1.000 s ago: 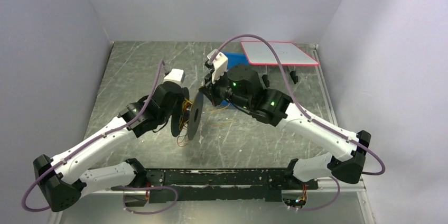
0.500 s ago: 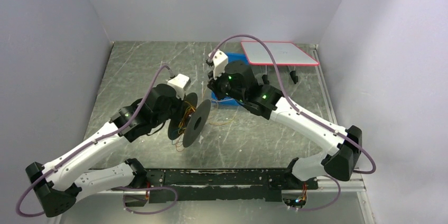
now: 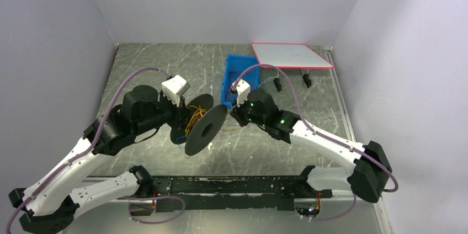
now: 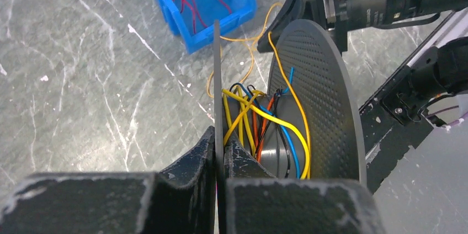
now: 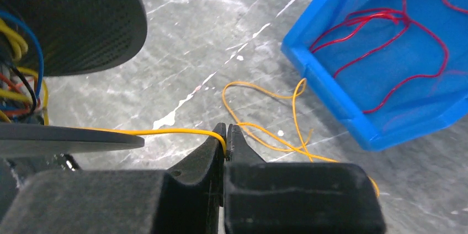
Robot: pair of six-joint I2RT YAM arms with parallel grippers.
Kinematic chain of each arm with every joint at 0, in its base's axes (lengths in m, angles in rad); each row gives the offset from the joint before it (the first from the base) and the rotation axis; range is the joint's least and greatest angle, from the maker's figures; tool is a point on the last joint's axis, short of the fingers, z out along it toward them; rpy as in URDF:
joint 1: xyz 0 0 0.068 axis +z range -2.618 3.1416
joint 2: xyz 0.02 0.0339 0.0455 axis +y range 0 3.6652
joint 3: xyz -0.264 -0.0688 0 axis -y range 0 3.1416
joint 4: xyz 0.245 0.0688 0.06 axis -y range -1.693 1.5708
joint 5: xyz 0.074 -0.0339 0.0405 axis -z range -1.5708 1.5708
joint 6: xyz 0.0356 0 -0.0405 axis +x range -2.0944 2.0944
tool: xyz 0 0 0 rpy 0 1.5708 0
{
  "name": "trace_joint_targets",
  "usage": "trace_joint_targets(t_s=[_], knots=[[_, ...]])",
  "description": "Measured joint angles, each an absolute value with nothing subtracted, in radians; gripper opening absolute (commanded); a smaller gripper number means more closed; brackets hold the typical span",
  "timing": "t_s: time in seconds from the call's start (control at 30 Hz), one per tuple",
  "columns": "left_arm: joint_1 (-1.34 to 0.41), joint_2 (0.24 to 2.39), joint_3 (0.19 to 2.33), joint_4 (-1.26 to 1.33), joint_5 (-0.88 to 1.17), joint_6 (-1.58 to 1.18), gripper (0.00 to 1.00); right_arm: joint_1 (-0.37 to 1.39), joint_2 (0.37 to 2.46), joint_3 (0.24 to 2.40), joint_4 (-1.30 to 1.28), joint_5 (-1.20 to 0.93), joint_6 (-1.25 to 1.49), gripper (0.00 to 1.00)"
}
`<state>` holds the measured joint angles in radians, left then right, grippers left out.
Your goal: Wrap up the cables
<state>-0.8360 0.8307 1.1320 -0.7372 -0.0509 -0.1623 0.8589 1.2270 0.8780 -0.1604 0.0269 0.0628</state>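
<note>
My left gripper (image 4: 219, 147) is shut on the thin rim of one flange of the dark grey spool (image 4: 317, 107), holding it tilted above the table. Yellow, orange, blue and black cables (image 4: 256, 126) are wound loosely on its hub. My right gripper (image 5: 226, 141) is shut on an orange-yellow cable (image 5: 165, 132) that runs left to the spool and trails in loops on the table behind the fingers. From above, the spool (image 3: 205, 129) hangs between the left gripper (image 3: 177, 119) and the right gripper (image 3: 233, 117). A red cable (image 5: 386, 30) lies in the blue bin (image 5: 331, 99).
The blue bin (image 3: 226, 88) stands just behind the right gripper. A white board with a red rim (image 3: 290, 54) on short black legs sits at the back right. A black rail (image 3: 232, 187) runs along the near edge. Grey walls close in three sides.
The right gripper has come down and toward the near side, uncovering the blue bin, with the cable in it. The left arm has swung the spool over, tilting its flanges.
</note>
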Motion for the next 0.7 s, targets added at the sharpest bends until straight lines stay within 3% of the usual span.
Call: trace_joint_targets(t_s=[0.57, 0.7], knots=[[-0.837, 0.817, 1.213, -0.811, 0.024, -0.165, 0.07, 0.866, 1.118, 0.522, 0.304, -0.228, 0.218, 0.00], [-0.837, 0.823, 1.230, -0.817, 0.031, -0.172, 0.07, 0.865, 1.127, 0.514, 0.347, -0.258, 0.236, 0.20]])
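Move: The cable spool, gripped by its left flange, has its middle about 7 cm to the left hand's right and 4 cm lower; the blue bin lies roughly 27 cm ahead, 22 cm right and 28 cm below that hand. From the right hand, pinching the orange cable, the spool is some 14 cm left, 4 cm back and 7 cm higher. The loose cable lies about 5 cm ahead, 2 cm left and 17 cm down; the bin is 20 cm ahead, 1 cm right and 16 cm below. The orange cable, still pinched in the right fingertips, is drawn back about 5 cm beside the spool's right flange, drifting left and slightly down, while the wrist rolls left-side-up and turns counter-clockwise, some 20 degrees in all; the grip just begins to ease at the end. The left hand keeps its grip on the flange and carries the spool about 3 cm up and a little back. ##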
